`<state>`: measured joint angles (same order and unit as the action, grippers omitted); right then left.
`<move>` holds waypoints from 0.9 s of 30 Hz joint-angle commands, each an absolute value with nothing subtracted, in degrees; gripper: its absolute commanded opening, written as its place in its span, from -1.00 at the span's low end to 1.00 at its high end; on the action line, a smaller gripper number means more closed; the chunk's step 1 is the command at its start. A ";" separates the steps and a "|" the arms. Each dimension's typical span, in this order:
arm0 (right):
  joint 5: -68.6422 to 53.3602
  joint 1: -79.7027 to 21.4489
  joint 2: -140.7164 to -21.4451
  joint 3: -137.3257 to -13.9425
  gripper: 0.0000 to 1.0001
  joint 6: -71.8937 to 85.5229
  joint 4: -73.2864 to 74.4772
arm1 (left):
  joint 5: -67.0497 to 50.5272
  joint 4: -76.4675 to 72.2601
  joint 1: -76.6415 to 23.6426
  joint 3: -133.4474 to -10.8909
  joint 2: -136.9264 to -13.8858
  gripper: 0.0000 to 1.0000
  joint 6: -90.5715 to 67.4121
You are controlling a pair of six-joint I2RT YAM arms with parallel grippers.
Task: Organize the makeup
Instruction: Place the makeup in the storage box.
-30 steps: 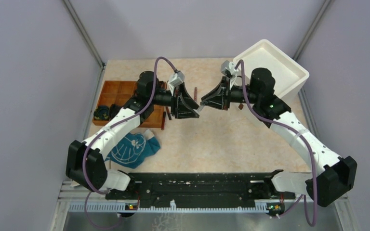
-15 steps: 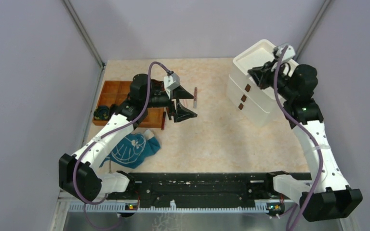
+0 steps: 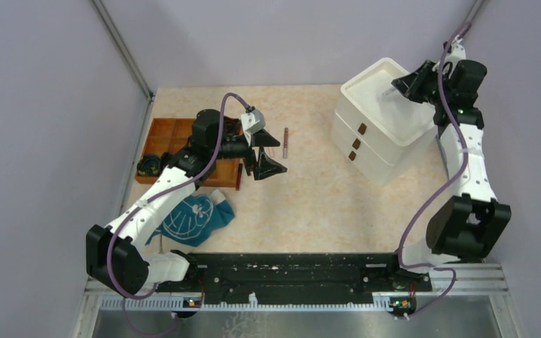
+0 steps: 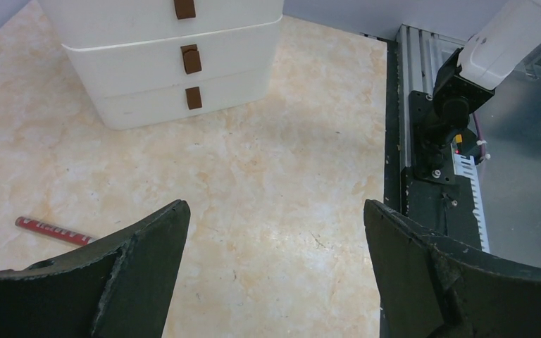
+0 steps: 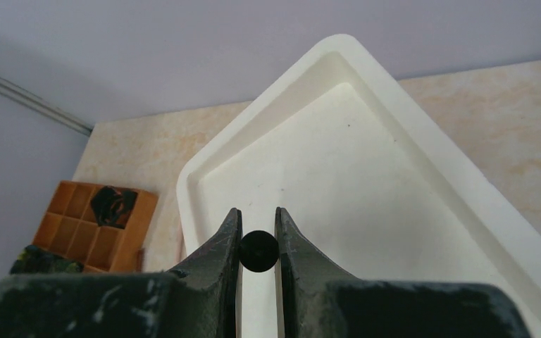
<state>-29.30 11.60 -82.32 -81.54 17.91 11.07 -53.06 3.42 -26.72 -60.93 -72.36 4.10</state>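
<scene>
My right gripper is shut on a slim makeup stick, seen end-on as a black round tip between the fingers. It hovers over the open top tray of the white drawer unit. From above, the stick looks silvery. My left gripper hangs wide open over bare tabletop, with nothing between its fingers. A dark red pencil lies on the table just behind it. Another dark pencil lies along the wooden organizer's right edge.
A wooden compartment organizer stands at the left with a dark item in one cell. The teal patterned cloth lies in front of it. The drawer unit has three brown handles. A black rail runs along the near edge.
The two grippers met at the table's middle; the left one opened and stayed almost in place. The right arm swung up and right, carrying the stick over the drawer unit's top.
</scene>
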 commanded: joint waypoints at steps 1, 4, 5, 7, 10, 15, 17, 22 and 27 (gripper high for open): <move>-37.59 11.78 -89.70 -89.93 -1.00 27.80 12.98 | -53.42 2.87 -26.66 -60.51 -71.04 0.97 5.27; -38.63 11.78 -94.75 -93.57 -1.00 29.54 14.83 | -53.30 2.90 -26.67 -60.30 -70.79 0.97 5.36; -38.59 11.78 -95.95 -94.39 -1.00 29.95 15.33 | -53.19 2.90 -26.71 -60.29 -70.68 0.97 5.36; -38.58 11.78 -98.24 -95.66 -1.00 30.65 16.08 | -53.09 2.94 -26.69 -60.29 -70.59 0.97 5.36; -38.63 11.78 -100.39 -96.55 -0.96 31.68 16.30 | -53.09 2.92 -26.70 -60.29 -70.58 0.97 5.36; -37.62 11.79 -103.15 -98.67 -0.56 31.52 18.05 | -53.09 2.96 -26.69 -60.29 -70.71 0.97 5.23; -37.32 11.78 -104.28 -99.66 -0.44 31.33 18.95 | -53.09 3.01 -26.70 -60.26 -70.66 0.97 5.27; -36.58 11.80 -105.39 -101.03 -0.15 31.04 20.14 | -52.91 2.99 -26.66 -60.03 -70.41 0.97 5.44; -35.97 11.79 -105.99 -102.67 0.06 30.70 21.22 | -53.11 3.01 -26.71 -59.85 -70.38 0.97 5.71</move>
<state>-37.28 11.75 -105.19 -99.53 31.33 19.35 -52.82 4.40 -26.72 -60.45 -72.25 4.67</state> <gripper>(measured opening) 0.500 0.987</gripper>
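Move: The right hand, gripping the makeup pen, is over the white tray on top of the storage box. The spot for the pen, in the tray's far half, lies about 7 cm ahead, 1 cm to the left and 8 cm below. The tray's far corner is some 10 cm ahead and 3 cm left, its left corner about 14 cm left and 2 cm ahead, rims some 3 cm lower. From the left hand that spot is roughly 21 cm ahead and 28 cm to the right. The right hand carries the makeup pen forward about 7 cm and down some 6 cm into the storage box's top tray, most of it in one quick sweep, while the wrist tips the fingers down and rolls its left side up, some 25 degrees in all. Low over the tray floor it slows, creeps a little farther forward and down, and opens the fingers to about half, letting go of the pen. ##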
